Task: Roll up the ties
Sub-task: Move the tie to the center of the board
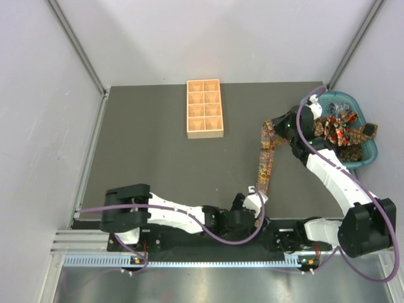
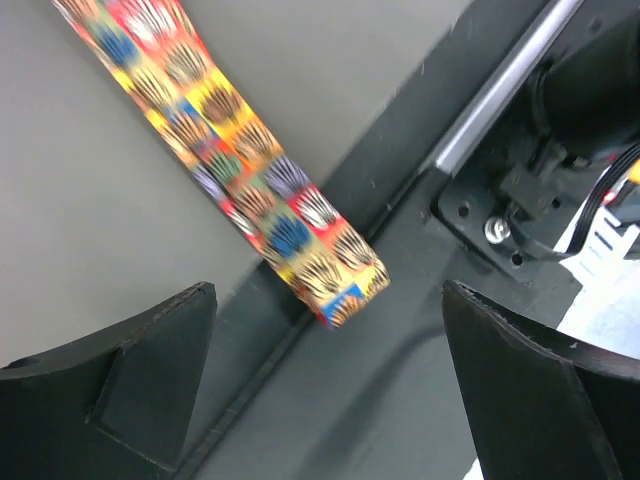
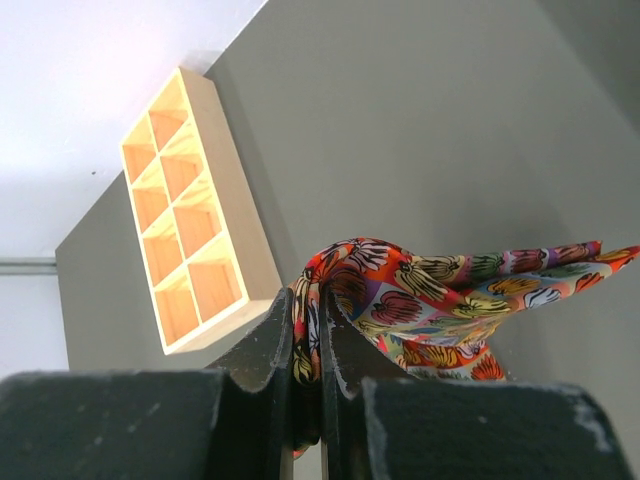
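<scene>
A long tie (image 1: 265, 158) with a busy orange, red and blue print lies stretched over the dark mat. My right gripper (image 1: 278, 129) holds its far end lifted. In the right wrist view that gripper (image 3: 308, 330) is shut on a fold of the tie (image 3: 440, 300), with cloth bunched between the jaws. The tie's near end (image 2: 335, 285) lies at the mat's front edge. My left gripper (image 2: 330, 400) hovers just short of it, wide open, with nothing between its fingers (image 2: 120, 380). In the top view the left gripper (image 1: 257, 199) is by that near end. More ties (image 1: 341, 129) are heaped in the teal basket.
The teal basket (image 1: 371, 151) stands at the table's right edge, right behind the right arm. A tan wooden tray (image 1: 204, 108) with open compartments sits at the back centre, also seen as the tray (image 3: 190, 220) in the right wrist view. The right arm's base (image 2: 530, 180) is close by the left gripper.
</scene>
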Robot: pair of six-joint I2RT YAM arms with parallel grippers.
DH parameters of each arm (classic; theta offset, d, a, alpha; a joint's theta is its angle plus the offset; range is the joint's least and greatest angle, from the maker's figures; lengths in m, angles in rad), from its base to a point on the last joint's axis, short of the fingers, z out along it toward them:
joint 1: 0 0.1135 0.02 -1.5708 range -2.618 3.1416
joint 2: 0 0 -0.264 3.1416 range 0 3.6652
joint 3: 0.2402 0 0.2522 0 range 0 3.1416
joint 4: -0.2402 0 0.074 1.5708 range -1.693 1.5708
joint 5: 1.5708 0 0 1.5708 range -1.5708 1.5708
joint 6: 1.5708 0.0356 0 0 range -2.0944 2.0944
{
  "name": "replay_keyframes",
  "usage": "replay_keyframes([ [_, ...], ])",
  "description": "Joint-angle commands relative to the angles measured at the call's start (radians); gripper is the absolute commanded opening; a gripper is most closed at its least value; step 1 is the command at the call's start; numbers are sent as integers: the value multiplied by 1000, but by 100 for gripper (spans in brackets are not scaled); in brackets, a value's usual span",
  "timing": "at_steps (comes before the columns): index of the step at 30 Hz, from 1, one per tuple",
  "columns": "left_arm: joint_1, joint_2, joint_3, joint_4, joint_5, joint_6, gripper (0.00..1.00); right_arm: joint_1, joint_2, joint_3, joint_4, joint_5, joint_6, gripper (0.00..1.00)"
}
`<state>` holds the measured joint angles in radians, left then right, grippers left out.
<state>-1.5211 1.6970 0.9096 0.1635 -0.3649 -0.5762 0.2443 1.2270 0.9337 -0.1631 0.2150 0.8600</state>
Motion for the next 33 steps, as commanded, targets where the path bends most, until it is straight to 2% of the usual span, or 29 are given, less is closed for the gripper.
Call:
replay_keyframes([
  [1,-47,73,86,-93,-95,-103,99,-17,-15,-6,62,-6,7,0],
  [5,-50,142,146,-159,-114,-145,98,-20,-30,-15,66,-8,8,0],
  [10,-50,208,198,-242,-120,-168,85,-30,-37,-13,56,-8,-1,0],
  [14,-48,199,183,-311,-170,-188,50,-37,-31,-4,36,4,-9,0],
  [16,-41,144,132,-354,-206,-203,43,-39,-21,7,19,14,-9,0],
  [21,36,-57,-10,-393,-223,-221,34,-37,31,46,-10,17,2,0],
  [28,119,-289,-143,-516,-293,-229,34,-34,134,86,16,-26,54,2],
  [29,134,-306,-144,-554,-304,-232,33,-34,143,89,25,-41,59,4],
  [32,176,-367,-169,-590,-322,-237,34,-34,187,119,42,-51,82,57],
  [33,185,-391,-178,-596,-321,-235,34,-34,212,140,42,-51,82,69],
])
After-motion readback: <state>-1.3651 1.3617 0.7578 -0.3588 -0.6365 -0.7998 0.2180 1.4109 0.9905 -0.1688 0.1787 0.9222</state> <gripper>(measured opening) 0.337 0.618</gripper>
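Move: The tie's near end hangs by the front edge of the board, some 6 cm below the open left hand and about 1 cm back. The right hand still holds the tie's far end, with the board roughly 20 cm beneath it; from this hand the near end lies about 31 cm back, 4 cm left and 19 cm lower. The wooden tray stands some 23 cm left and 12 cm ahead of the right hand; the basket's middle is about 24 cm right and 3 cm ahead. Down first, about 5 cm and slightly back, the left hand closes its fingers on the tie's near end; keeping that pinch it swings left some 16 cm, forward about 9 and up again, turning counter-clockwise, in over the board. The right hand stays nearly still, then sinks about 4 cm, easing forward and tipping down, and opens its fingers on the far end. ##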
